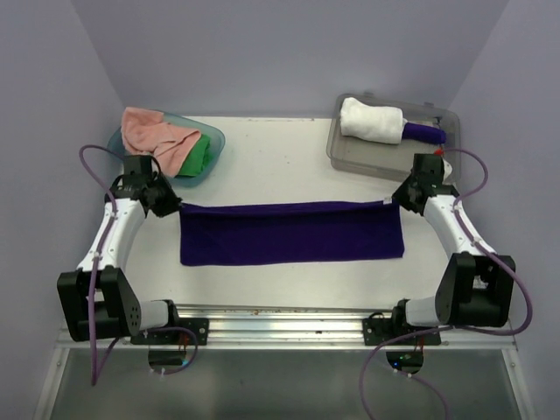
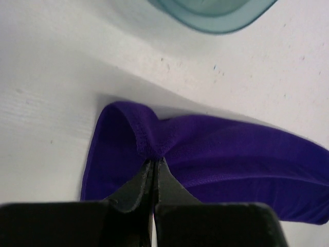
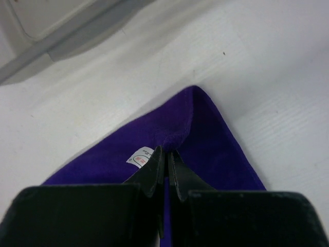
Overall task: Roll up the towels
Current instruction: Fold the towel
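Observation:
A dark purple towel lies folded lengthwise across the table middle. My left gripper is shut on its far left corner, pinching the hem. My right gripper is shut on the far right corner, beside a small white label. A salmon pink towel and a bright green towel sit heaped in the teal tub. A rolled white towel lies in the grey tray, next to a rolled purple one.
The teal tub's rim is just beyond the left gripper. The grey tray's edge lies beyond the right gripper. Purple walls close in the back and sides. Both arm bases stand on a metal rail at the near edge.

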Robot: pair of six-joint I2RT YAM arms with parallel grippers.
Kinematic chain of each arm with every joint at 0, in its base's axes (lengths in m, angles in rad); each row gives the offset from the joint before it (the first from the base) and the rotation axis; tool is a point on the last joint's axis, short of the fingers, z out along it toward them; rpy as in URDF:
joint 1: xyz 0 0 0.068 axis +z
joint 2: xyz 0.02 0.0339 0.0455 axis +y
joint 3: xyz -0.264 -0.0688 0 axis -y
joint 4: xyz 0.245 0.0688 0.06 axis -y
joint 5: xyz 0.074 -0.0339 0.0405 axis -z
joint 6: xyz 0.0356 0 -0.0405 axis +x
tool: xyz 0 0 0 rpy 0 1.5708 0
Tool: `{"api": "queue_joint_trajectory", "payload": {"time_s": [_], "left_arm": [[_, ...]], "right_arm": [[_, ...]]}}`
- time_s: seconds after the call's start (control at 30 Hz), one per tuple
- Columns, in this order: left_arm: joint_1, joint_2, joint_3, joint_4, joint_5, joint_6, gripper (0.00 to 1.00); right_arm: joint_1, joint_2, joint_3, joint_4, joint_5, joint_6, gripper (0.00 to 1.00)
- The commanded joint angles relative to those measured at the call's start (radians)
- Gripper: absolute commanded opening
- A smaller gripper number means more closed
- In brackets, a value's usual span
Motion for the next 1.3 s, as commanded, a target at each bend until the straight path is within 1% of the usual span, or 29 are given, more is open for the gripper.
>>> {"api": "queue_joint_trajectory", "payload": {"time_s": [0.0,0.07,0.2,0.37,0.43,0.6,0.83,0.93,0.97,1.03,1.13,1.27], "left_arm": [[0.012,-0.081,-0.085,-0.033,0.053,0.031,0.00],[0.012,-0.107,-0.137,-0.027,0.109,0.033,0.00],[0.012,-0.151,-0.198,-0.031,0.168,0.003,0.00],[0.012,-0.225,-0.237,-0.058,0.153,-0.024,0.00],[0.012,-0.256,-0.219,-0.080,0.141,-0.023,0.00],[0.012,-0.282,-0.209,-0.146,0.101,-0.017,0.00],[0.012,-0.339,-0.243,-0.183,0.036,-0.038,0.00],[0.012,-0.345,-0.261,-0.203,-0.040,-0.044,0.00],[0.012,-0.349,-0.264,-0.212,-0.086,-0.050,0.00],[0.012,-0.356,-0.246,-0.220,-0.106,-0.053,0.00],[0.012,-0.348,-0.241,-0.214,-0.093,-0.056,0.00],[0.013,-0.319,-0.272,-0.194,-0.057,-0.069,0.00]], "right_arm": [[-0.009,-0.106,-0.085,-0.039,0.040,0.007,0.00],[-0.027,-0.173,-0.143,-0.048,0.050,0.003,0.00],[-0.036,-0.228,-0.200,-0.086,0.042,-0.009,0.00],[-0.041,-0.303,-0.251,-0.117,0.074,-0.010,0.00],[-0.045,-0.325,-0.248,-0.127,0.085,-0.015,0.00],[-0.045,-0.345,-0.217,-0.158,0.097,-0.024,0.00],[-0.045,-0.432,-0.279,-0.184,0.103,-0.012,0.00],[-0.045,-0.481,-0.311,-0.206,0.117,-0.004,0.00],[-0.045,-0.494,-0.329,-0.206,0.120,-0.001,0.00],[-0.045,-0.531,-0.351,-0.209,0.119,0.002,0.00],[-0.045,-0.542,-0.368,-0.209,0.117,0.000,0.00],[-0.045,-0.512,-0.386,-0.204,0.106,0.002,0.00]]}}
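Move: My two shut grippers hold the dark purple towel's raised far edge by its ends. The near edge, where I'm taking it, lies some 17 cm back and 8 cm below my left hand, its left corner about straight behind; its right corner is about 17 cm back, 3 cm right and 8 cm below my right hand. The basket with pink and green towels is roughly 22 cm ahead and 4 cm left of my left hand; the grey tray is about 26 cm straight ahead of my right. I draw both hands back towards my base, quickly at first and then easing, carrying the pinched edge over the lower layer towards the near edge: left about 10 cm, right about 13 cm. Both dip, rise a little, then sink again to end some 3 cm lower; my fingers stay shut on the cloth. ##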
